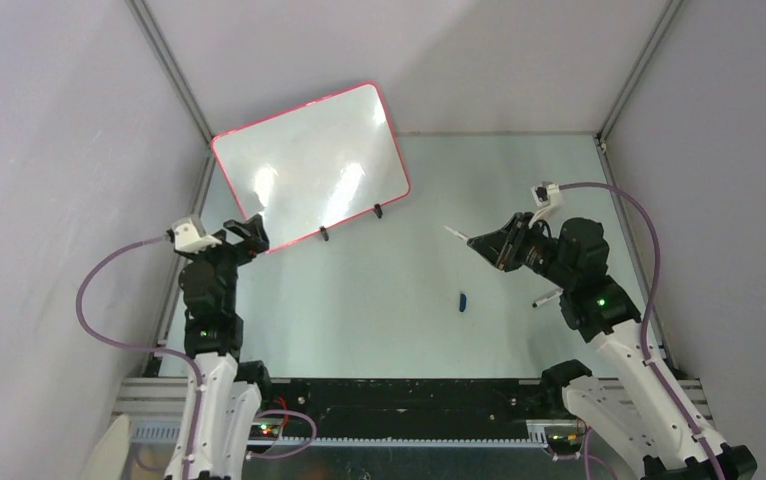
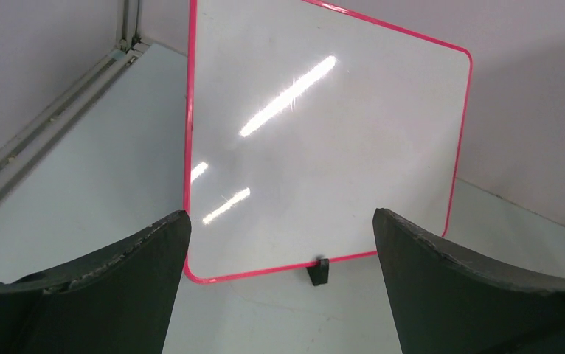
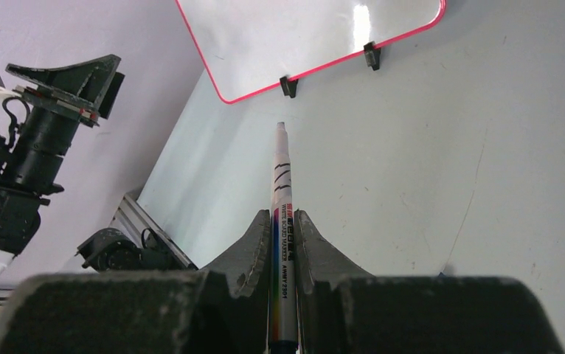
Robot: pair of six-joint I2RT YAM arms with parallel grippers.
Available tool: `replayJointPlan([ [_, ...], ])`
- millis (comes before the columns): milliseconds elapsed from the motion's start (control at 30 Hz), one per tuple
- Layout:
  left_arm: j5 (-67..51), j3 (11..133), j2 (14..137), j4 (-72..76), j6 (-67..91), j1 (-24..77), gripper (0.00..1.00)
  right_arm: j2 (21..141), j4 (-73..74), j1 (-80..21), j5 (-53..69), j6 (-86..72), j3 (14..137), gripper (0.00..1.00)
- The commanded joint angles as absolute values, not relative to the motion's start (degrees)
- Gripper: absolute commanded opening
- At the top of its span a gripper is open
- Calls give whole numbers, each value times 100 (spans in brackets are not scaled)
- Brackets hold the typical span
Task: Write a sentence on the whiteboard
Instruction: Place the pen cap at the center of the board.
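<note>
The whiteboard (image 1: 309, 165) stands tilted at the back left on two black clip feet (image 1: 325, 235), red-pink rim all round. Its face (image 2: 324, 147) shows only light glare, and no sentence is in view on it. My left gripper (image 1: 249, 235) is open just before the board's lower left corner, its fingers (image 2: 139, 280) wide apart with nothing between them. My right gripper (image 1: 484, 243) hovers at mid-right, shut on a white marker (image 3: 279, 169) whose uncapped tip points toward the board (image 3: 302, 37).
A small blue cap (image 1: 463, 300) lies on the table between the arms. A thin pen-like object (image 1: 547, 297) lies beside the right arm. Grey walls and metal posts (image 1: 174, 65) close in the sides; a black rail (image 1: 409, 400) runs along the near edge.
</note>
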State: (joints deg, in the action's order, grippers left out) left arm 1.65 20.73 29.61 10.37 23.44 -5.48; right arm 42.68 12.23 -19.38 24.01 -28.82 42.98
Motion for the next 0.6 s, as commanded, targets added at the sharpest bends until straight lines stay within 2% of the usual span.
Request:
replayJointPlan([
  [0,-1023,2486,3538,1657,2368,-1244,99,4294,1303,-2026,2310,-2773,4346,0],
  [100,-2395,2544,4197,2246,2721,-2001,99,4304,1290,-2173,2327,-2694,4311,0],
  [167,-2843,2515,4740,2856,3143,-2316,99,4238,1249,-2334,2288,-2663,4288,0],
  [267,-3057,2431,5375,3778,3513,-2560,98,4139,1114,-2609,2263,-2605,4271,0],
  [433,-2911,2785,6021,3838,3407,-2870,99,4044,1012,-2849,2297,-2599,4271,0],
  [567,-3885,3383,7054,4460,3871,-3166,94,4062,1044,-2998,2370,-2582,4271,0],
])
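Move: The middle of the whiteboard lies about 21 cm ahead of the left hand, 11 cm to its right and some 10 cm lower. The board's nearer clip is about 9 cm ahead, 12 cm right and 19 cm down. From the right hand, which already holds the uncapped marker, the whiteboard's middle is roughly 26 cm ahead, 32 cm left and 14 cm lower. The pen cap lies nearly straight below it, some 24 cm down, 1 cm ahead and 2 cm right. Forward and left in equal parts, about 9 cm in all, the empty left hand heads for the whiteboard's left edge, sinking slightly late on, fingers kept wide open, its left side rolling down some 10 degrees. Meanwhile the right hand keeps its grip on the marker and swings back and left about 5 cm, high above the table, turning counter-clockwise. ##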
